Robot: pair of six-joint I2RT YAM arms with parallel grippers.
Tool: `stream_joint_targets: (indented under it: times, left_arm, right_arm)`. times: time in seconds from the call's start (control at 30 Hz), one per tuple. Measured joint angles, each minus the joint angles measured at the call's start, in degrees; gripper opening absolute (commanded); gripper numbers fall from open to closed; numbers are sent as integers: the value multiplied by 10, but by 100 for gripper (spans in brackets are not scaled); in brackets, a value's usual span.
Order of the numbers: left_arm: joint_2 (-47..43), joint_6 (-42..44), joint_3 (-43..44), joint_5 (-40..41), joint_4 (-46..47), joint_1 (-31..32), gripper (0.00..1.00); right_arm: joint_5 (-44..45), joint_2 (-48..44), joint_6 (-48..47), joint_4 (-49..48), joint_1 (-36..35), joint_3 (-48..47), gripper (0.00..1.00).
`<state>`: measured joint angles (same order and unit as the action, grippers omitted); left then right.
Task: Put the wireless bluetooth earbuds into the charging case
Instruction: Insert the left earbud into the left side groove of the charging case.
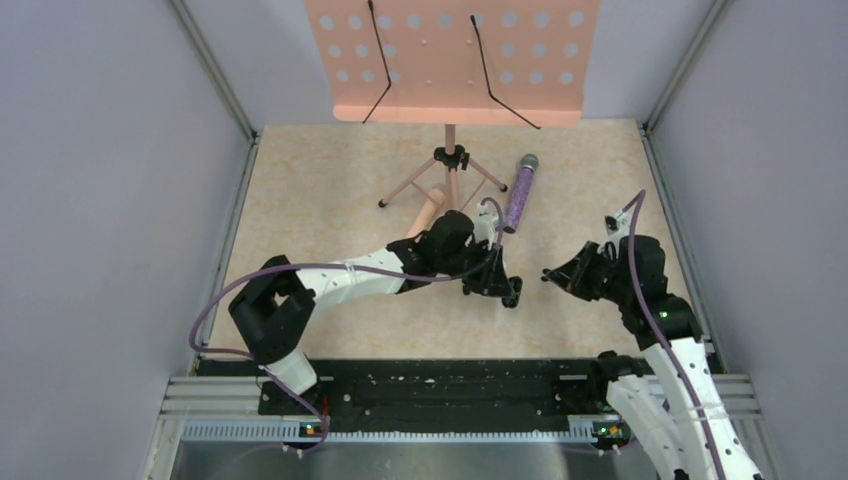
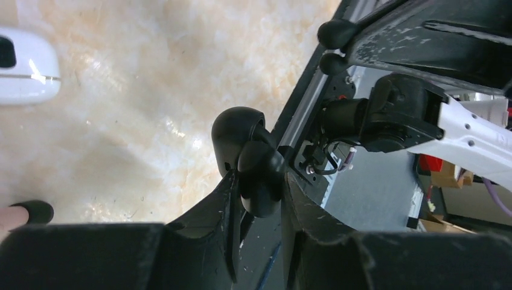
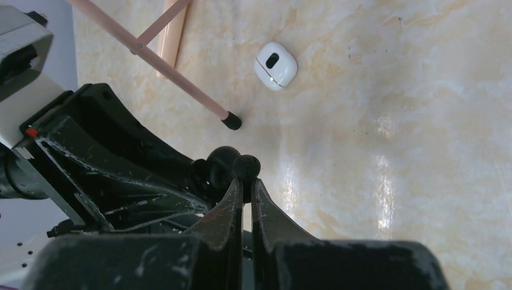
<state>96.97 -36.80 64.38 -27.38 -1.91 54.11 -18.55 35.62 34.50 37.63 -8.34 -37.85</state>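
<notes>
My left gripper is shut on the charging case, a black oval shell held well above the table; it seems to gape in two rounded lobes. To its right, a short gap away, my right gripper is shut on a small black round bud that looks like an earbud. In the right wrist view the bud overlaps the case. A white pebble-shaped piece with a dark oval spot and a thin seam lies on the table; my left arm hides it in the top view.
A pink music stand rises at the back, one black-tipped foot near the white piece. A glittery purple microphone and a pink cylinder lie by its legs. A black rail runs along the near edge.
</notes>
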Motion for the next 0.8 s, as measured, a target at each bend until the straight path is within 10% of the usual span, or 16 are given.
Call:
stream_joint_targets:
  times: [0.3,0.8]
  left_arm:
    - [-62,78,-82,-4,165,0,0]
    - [-13,48,42,-7,85,0,0]
  right_arm:
    - [-4,-28,-56,105,0,-66,0]
    - [-96,-24,-114,112,0,-78,0]
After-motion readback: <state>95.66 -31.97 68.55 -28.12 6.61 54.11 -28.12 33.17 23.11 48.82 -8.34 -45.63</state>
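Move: The right hand holds the left earbud at its fingertips; the open black charging case in the left hand lies about 5 cm to its left, level fore and aft, and some 6 cm lower. From the left hand the earbud is about 6 cm to the right, 1 cm ahead and 5 cm higher. On the table about 15 cm below the right hand, the white case lies 9 cm ahead and 6 cm left, the stand foot 3 cm ahead and 13 cm left. The left hand, keeping its pinch on the charging case, lifts it about 6.5 cm towards the earbud's height, then carries it some 3 cm to the right and forward, while its wrist tilts roughly 15 degrees so the fingertips point less steeply down. Meanwhile the right hand, still shut on the earbud, draws back about 4 cm and rises some 3 cm, turning counter-clockwise and easing slightly left late on, so the earbud comes to stand just back and to the right of the case, with no touch to be seen. ##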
